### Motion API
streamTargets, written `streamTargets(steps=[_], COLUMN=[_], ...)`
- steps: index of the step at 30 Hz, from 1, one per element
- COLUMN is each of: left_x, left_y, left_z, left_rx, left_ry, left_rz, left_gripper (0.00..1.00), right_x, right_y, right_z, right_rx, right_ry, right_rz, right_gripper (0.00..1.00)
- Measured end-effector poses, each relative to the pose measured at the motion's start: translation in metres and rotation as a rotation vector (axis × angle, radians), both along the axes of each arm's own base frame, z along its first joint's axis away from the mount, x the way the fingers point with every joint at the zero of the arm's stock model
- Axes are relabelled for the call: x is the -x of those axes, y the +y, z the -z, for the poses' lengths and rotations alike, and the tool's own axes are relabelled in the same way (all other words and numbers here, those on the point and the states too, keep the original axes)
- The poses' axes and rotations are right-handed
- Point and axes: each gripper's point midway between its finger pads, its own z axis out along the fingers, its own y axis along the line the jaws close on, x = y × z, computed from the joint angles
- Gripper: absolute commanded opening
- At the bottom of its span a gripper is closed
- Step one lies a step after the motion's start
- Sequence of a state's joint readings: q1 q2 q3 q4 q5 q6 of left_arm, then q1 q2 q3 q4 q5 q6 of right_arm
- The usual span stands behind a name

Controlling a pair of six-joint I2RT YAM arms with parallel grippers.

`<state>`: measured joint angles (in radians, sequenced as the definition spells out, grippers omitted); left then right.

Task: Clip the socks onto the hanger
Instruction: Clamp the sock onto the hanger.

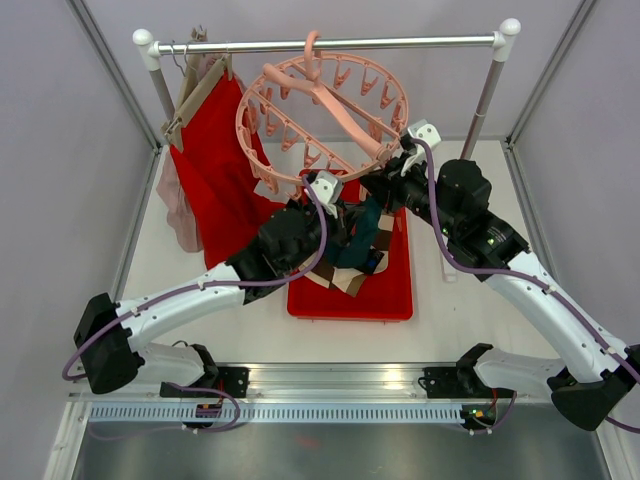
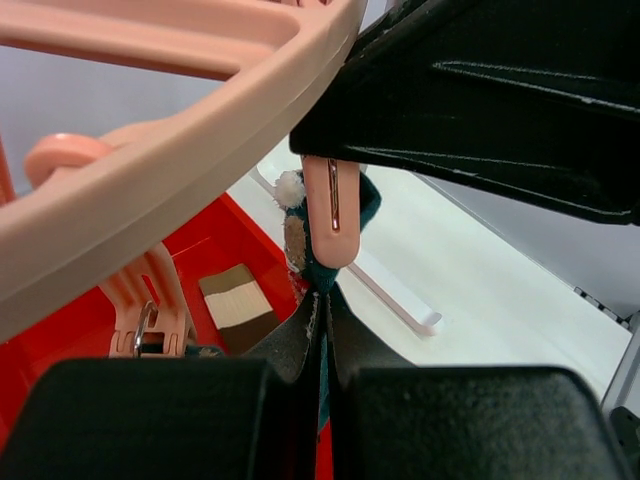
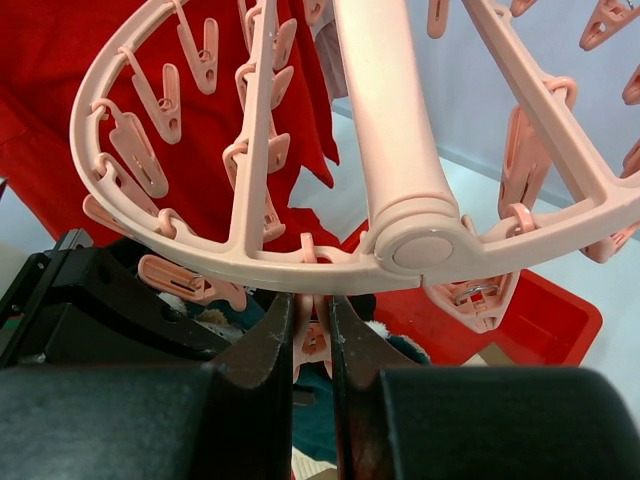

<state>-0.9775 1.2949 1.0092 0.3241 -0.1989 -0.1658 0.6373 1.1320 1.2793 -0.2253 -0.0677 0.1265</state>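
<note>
The pale-pink ring hanger (image 1: 320, 110) hangs by its hook from the rail, and its rim fills the top of the right wrist view (image 3: 250, 255). My left gripper (image 2: 322, 320) is shut on a dark teal sock (image 2: 322, 270) and holds its top edge up at a hanging clip peg (image 2: 332, 215). My right gripper (image 3: 312, 315) is shut on that peg's handles (image 3: 312, 335) just under the rim. The teal sock (image 1: 362, 235) hangs between both grippers above the red tray.
A red tray (image 1: 395, 300) under the grippers holds more socks, one brown and cream (image 2: 235, 300). A large red cloth (image 1: 215, 185) and a pink garment hang on wooden hangers at the rail's left. White walls close in both sides.
</note>
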Motion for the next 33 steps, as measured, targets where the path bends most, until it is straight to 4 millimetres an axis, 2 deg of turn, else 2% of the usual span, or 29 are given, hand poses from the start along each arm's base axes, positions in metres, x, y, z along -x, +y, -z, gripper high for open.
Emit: streamTargets(steps=[11,19,21,22,29,33], left_x=[0.003,0.007,0.007,0.007,0.007,0.008], left_y=[0.004,0.005,0.005,0.005,0.005,0.005], left_z=[-0.01,-0.016,-0.016,-0.016,-0.017,-0.018], left_rx=[0.02,0.032,0.032,0.032,0.033,0.036], left_ry=[-0.014,-0.023,-0.023,-0.023,-0.023,-0.025], left_rz=[0.003,0.018,0.019,0.018,0.019,0.019], left_gripper=[0.02,0.02,0.02,0.02,0.02,0.02], right_x=[0.0,0.003,0.004,0.004,0.009,0.011], right_y=[0.002,0.002,0.001,0.001,0.002,0.002], right_z=[0.004,-0.001,-0.002,-0.002,-0.002,-0.002], right_rx=[0.001,-0.013,-0.014,-0.014,-0.02,-0.022], right_ry=[-0.004,-0.022,-0.023,-0.024,-0.023,-0.021], right_rz=[-0.009,-0.018,-0.019,-0.019,-0.039,-0.043], right_gripper=[0.0,0.02,0.06,0.14,0.48,0.55])
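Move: The clip to fill lies about 2 cm ahead of the left gripper, 2 cm right and 3 cm above its fingertips, which already pinch the teal sock. The right gripper already squeezes that clip, its middle about 1 cm ahead, 1 cm left and 2 cm below that hand. From the right hand, the neighbouring clip sits roughly 1 cm ahead, 5 cm left and 2 cm down; the hanger arm's end is 3 cm ahead, 2 cm right and 2 cm up. Raise the left gripper about 2 cm, easing it slightly back and left, to bring the pinched sock edge up between the clip's jaws, then hold it there with the fingers shut. Keep the right gripper squeezing the clip nearly in place; only at the end open its fingers from a narrow gap to about half, backing off 1 cm. ##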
